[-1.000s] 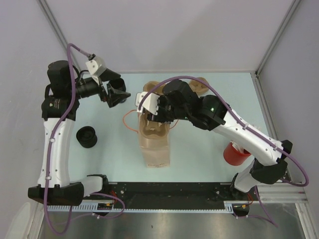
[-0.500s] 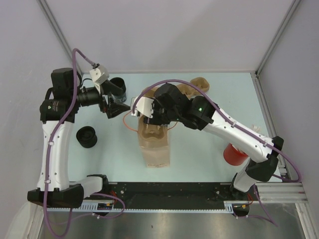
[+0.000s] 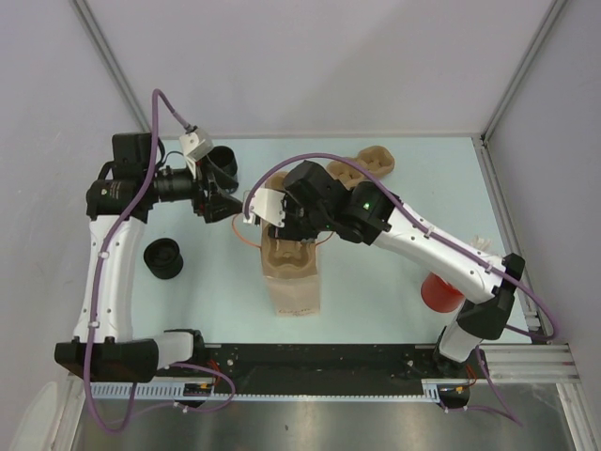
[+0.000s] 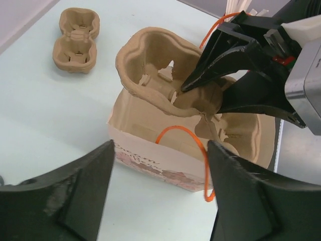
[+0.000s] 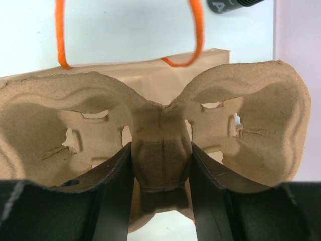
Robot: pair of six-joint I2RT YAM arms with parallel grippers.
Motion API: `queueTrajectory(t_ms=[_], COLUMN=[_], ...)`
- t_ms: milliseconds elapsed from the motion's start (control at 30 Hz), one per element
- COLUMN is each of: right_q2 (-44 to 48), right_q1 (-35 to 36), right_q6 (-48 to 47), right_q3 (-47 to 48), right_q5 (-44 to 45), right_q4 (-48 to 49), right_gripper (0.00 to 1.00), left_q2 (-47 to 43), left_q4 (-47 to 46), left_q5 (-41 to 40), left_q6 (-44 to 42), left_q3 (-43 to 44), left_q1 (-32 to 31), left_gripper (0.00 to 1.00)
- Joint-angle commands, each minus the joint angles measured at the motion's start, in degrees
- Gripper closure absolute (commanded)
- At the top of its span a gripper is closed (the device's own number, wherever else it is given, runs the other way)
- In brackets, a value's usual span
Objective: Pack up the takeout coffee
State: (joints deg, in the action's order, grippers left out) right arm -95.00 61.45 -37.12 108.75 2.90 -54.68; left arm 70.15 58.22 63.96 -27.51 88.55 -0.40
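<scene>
A brown paper bag [image 3: 293, 282] with orange handles [image 4: 195, 145] stands in the middle of the table, mouth up. My right gripper [image 5: 161, 165] is shut on the centre ridge of a cardboard cup carrier [image 5: 251, 115], which sits tilted at the bag's mouth [image 4: 150, 150], partly inside. My left gripper [image 4: 160, 201] is open just left of the bag's mouth. One orange handle loop hangs close to its right finger [image 4: 251, 201], and nothing is held between the fingers. In the top view the left gripper [image 3: 225, 202] is beside the right gripper [image 3: 286, 230].
A second cardboard carrier [image 3: 362, 162] lies at the back of the table. One black cup [image 3: 162, 258] stands at the left and another [image 3: 223, 162] behind the left gripper. A red cup [image 3: 441, 291] stands at the right, partly under the right arm.
My left gripper has swung toward the bag's mouth and its jaws have narrowed a little. The right gripper has moved down with the carrier.
</scene>
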Motion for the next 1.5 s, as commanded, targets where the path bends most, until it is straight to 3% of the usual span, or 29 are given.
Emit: queueTrajectory(t_ms=[0,67,267,567,667,1033,1467], right_q2=[-0.1,-0.2,-0.5,-0.9,-1.1,-2.6,-4.8], right_q1=[0.2,0.0,0.0,-0.1,-0.1,-0.7,-1.4], right_q6=[-0.1,-0.1,0.1,0.3,0.4,2.4,2.9], right_q3=[0.3,0.3,0.2,-0.2,0.1,-0.6,-1.0], right_q5=[-1.2,-1.3,-1.3,-2.1,-2.2,-6.1,-11.1], right_q4=[-0.3,-0.3,-0.4,-1.1,-1.9,-3.2,-4.8], right_gripper=[0.52,0.52,0.52,0.52,0.52,0.53,0.53], left_q2=[1.1,1.6,1.1,0.5,-0.7,-9.7,-11.7], left_q4=[0.7,1.2,1.7,1.9,0.1,-13.5,-15.1], left_q5=[2.4,2.4,3.9,2.5,0.3,-6.5,-12.0], left_q6=[-0.8,-1.3,-1.9,-2.5,-0.7,8.7,10.4], left_q3=[-0.7,-0.7,-0.5,-2.0,-3.6,-11.7,-14.5], left_q1=[-0.3,-0.4,-0.7,-0.8,-0.7,-0.7,-0.7], left_gripper=[0.27,0.33,0.41,0.91,0.96,1.0,1.0])
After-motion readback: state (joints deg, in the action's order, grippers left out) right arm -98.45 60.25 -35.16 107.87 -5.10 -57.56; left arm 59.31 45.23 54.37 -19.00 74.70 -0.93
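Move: The bag's orange handle hangs between the left hand's open fingers, about 2 cm back, 2 cm right and 2 cm down; a black cup stands some 19 cm ahead and 9 cm left of that hand, 30 cm lower. The right hand already holds a cup tray over the bag, whose middle is about 12 cm below it and 1 cm back. A second tray lies about 23 cm ahead and 16 cm right, down on the table. The orange handle gets pinched as the left fingers shut fully around it, the hand sinking in steps by about 2.5 cm, easing left and turning some 10 degrees counter-clockwise. Meanwhile the tray, still gripped by the right hand, is lowered about 4 cm into the bag's mouth, slowly first and then faster, drawing back slightly and tipping about 10 degrees nose-down. ##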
